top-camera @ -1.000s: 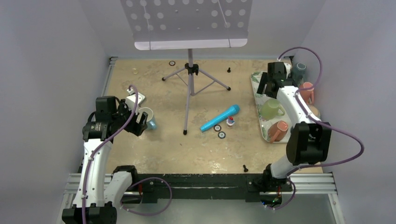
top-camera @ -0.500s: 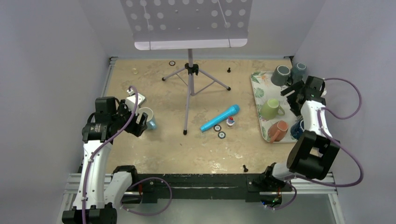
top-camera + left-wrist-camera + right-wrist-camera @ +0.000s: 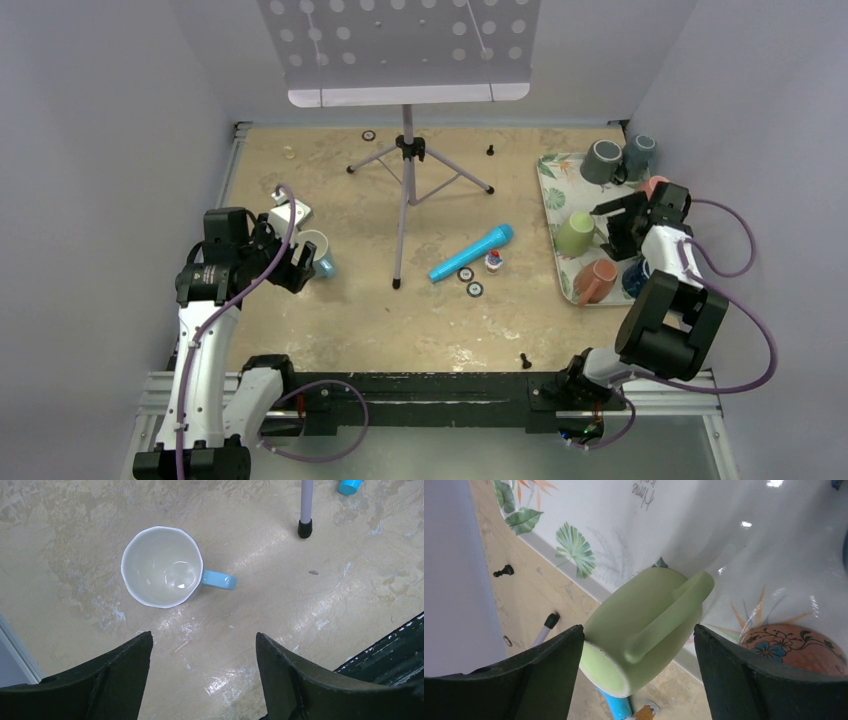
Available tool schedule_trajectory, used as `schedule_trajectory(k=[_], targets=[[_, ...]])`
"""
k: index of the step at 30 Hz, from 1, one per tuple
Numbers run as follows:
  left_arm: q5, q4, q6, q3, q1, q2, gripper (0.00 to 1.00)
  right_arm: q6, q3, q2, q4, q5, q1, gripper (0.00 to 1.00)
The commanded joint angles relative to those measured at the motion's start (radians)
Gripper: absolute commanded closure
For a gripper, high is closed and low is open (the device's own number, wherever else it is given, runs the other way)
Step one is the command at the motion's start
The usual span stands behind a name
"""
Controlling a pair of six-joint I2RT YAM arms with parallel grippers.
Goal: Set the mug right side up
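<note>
A green mug [image 3: 578, 233] rests on the leaf-patterned tray [image 3: 553, 190] at the right, its flat base turned up. In the right wrist view the green mug [image 3: 649, 625] lies just ahead of the fingers of my right gripper [image 3: 639, 628], which is open and not yet around it, base towards the camera and handle on top. My right gripper [image 3: 612, 225] sits just right of the mug. A white mug with a blue handle [image 3: 162, 567] stands upright on the table at the left. My left gripper [image 3: 204, 636] hangs open above the table just short of it, holding nothing.
Other mugs share the tray: grey [image 3: 603, 160], dark teal [image 3: 638, 155] and terracotta [image 3: 598, 280]. A music stand [image 3: 405, 150] stands at centre back, its leg tip [image 3: 305, 528] near the white mug. A blue microphone [image 3: 472, 252] and small caps lie mid-table.
My right arm swung from the tray's far end round to its right side and brought its gripper down beside the green mug, jaws narrowing slightly. The left arm has stayed still.
</note>
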Motion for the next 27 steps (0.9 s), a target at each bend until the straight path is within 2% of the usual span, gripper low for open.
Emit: schedule_trajectory(k=[1, 4, 8, 16, 22, 24, 27], targets=[[0.003, 0.013, 0.017, 0.005, -0.001, -0.006, 0.21, 0.047, -0.01, -0.013, 0.042, -0.046, -0.004, 0.16], [0.003, 0.012, 0.017, 0.004, -0.002, -0.006, 0.21, 0.042, -0.018, -0.011, 0.072, -0.048, -0.004, 0.16], [0.001, 0.012, 0.018, 0.004, -0.002, -0.003, 0.22, 0.05, -0.007, 0.078, 0.098, -0.062, -0.004, 0.2], [-0.007, 0.015, 0.014, 0.002, -0.002, 0.0, 0.22, 0.043, 0.02, 0.116, 0.122, 0.037, -0.003, 0.31], [-0.011, 0.016, 0.013, 0.002, -0.002, 0.004, 0.22, -0.016, 0.038, 0.171, 0.159, 0.017, -0.003, 0.48], [-0.013, 0.017, 0.012, 0.002, -0.002, 0.003, 0.22, -0.034, 0.033, 0.183, 0.181, -0.008, -0.003, 0.5], [-0.016, 0.018, 0.012, 0.002, -0.002, 0.003, 0.22, -0.05, 0.029, 0.19, 0.195, -0.018, -0.003, 0.63]])
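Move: The green mug stands upside down on the tray, its middle about 6 cm to the right hand's left, 3 cm ahead and 5 cm lower, with its handle turned towards that hand. The terracotta mug is some 8 cm back and 1 cm left of the hand, the navy mug about 8 cm back and 7 cm right, the pink mug roughly 13 cm ahead and 11 cm right. From the left hand the green mug lies about 60 cm right, 12 cm ahead and 14 cm down. The green mug's handle is what the right hand goes down to: after barely stirring, the hand sinks about 4.5 cm and eases some 2.5 cm forward, drifting slightly right. The wrist hardly turns while the wide-open fingers close to about half their opening, bringing one fingertip to either side of the handle and touching the mug. ##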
